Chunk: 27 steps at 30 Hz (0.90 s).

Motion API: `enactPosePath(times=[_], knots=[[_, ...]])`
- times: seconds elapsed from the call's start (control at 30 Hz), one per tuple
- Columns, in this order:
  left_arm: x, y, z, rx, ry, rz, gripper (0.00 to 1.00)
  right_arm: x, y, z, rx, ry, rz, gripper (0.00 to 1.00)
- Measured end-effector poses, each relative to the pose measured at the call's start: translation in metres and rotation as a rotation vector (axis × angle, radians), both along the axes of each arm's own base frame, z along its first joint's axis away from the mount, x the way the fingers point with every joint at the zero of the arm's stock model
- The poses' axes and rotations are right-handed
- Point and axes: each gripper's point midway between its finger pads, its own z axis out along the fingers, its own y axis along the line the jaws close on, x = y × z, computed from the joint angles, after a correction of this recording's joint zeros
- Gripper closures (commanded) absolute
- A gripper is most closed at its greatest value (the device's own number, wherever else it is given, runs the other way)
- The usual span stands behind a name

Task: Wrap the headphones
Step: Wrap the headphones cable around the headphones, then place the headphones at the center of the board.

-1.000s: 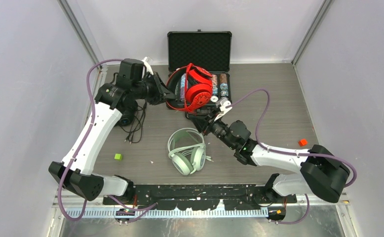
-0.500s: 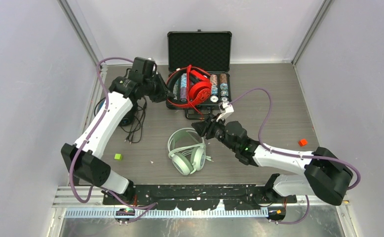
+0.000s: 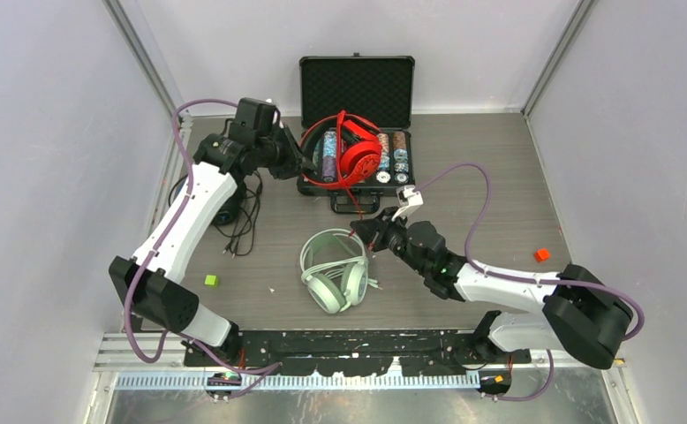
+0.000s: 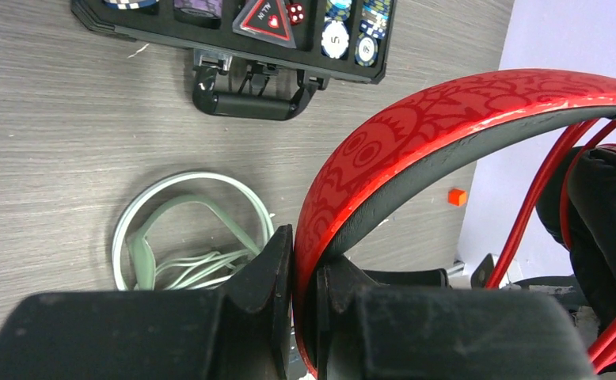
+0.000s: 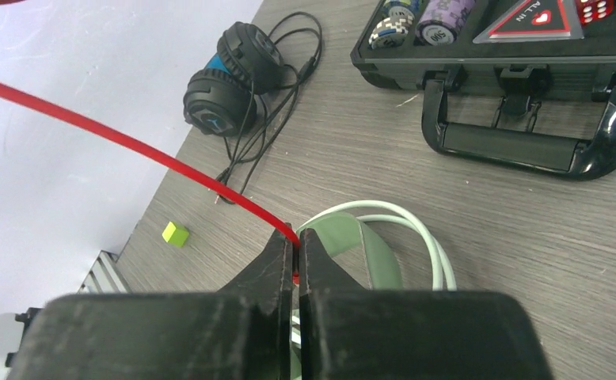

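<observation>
My left gripper [image 3: 303, 166] is shut on the headband [image 4: 447, 119] of the red headphones [image 3: 353, 159], holding them up over the open case. Their red cable [image 5: 131, 142] runs taut down to my right gripper [image 3: 358, 232], which is shut on it [image 5: 297, 237] just above the mint-green headphones [image 3: 333, 269]. The mint pair lies flat on the table with its pale cable bunched inside the band [image 4: 186, 229]. The black headphones [image 5: 230, 75] lie at the left with a loose black cable, mostly hidden behind my left arm in the top view.
A black poker-chip case [image 3: 358, 88] stands open at the back centre, its handle [image 5: 526, 146] facing the mint pair. A small green cube [image 3: 210, 281] lies front left and a red cube [image 3: 542, 254] at the right. Walls close in both sides.
My left arm has shifted the red headphones slightly back over the case. My right gripper drew back toward the mint pair, then shut on the red cable.
</observation>
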Motion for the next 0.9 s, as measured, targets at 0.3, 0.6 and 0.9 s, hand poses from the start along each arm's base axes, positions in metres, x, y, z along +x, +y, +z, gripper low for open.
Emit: enactPosePath(times=[0.3,0.6,0.9], knots=[[-0.016,-0.012,0.01,-0.039,-0.02,-0.13,1.0,0.013,0.0,0.009,0.058,-0.022,-0.008,1.0],[-0.04,-0.031,0.005,0.003,-0.135,-0.568,1.0,0.024,-0.013,0.045,0.18,-0.096,0.067,0.99],[-0.047,-0.054,-0.003,-0.03,-0.274,-0.887,1.0,-0.02,-0.035,0.048,0.204,-0.017,0.123,1.0]])
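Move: The red headphones, already gripped by the band in the left fingers, have their middle about 8 cm right of and 2 cm ahead of the left hand, level with it. From the right hand, which pinches their red cable, they lie roughly 12 cm ahead, 3 cm left and 11 cm higher. That pinched cable is some 10 cm back, 11 cm right and 11 cm below the left hand. From the right hand, the mint headphones sit about 8 cm back, 6 cm left and 15 cm down. Swing the left gripper back and to the right, some 5 cm each way, while rolling the held red headphones clockwise by about 50 degrees towards the right gripper. With the right fingers kept shut on the red cable, rise about 5 cm, first easing forward, then drawing back past the start and out to the right. ##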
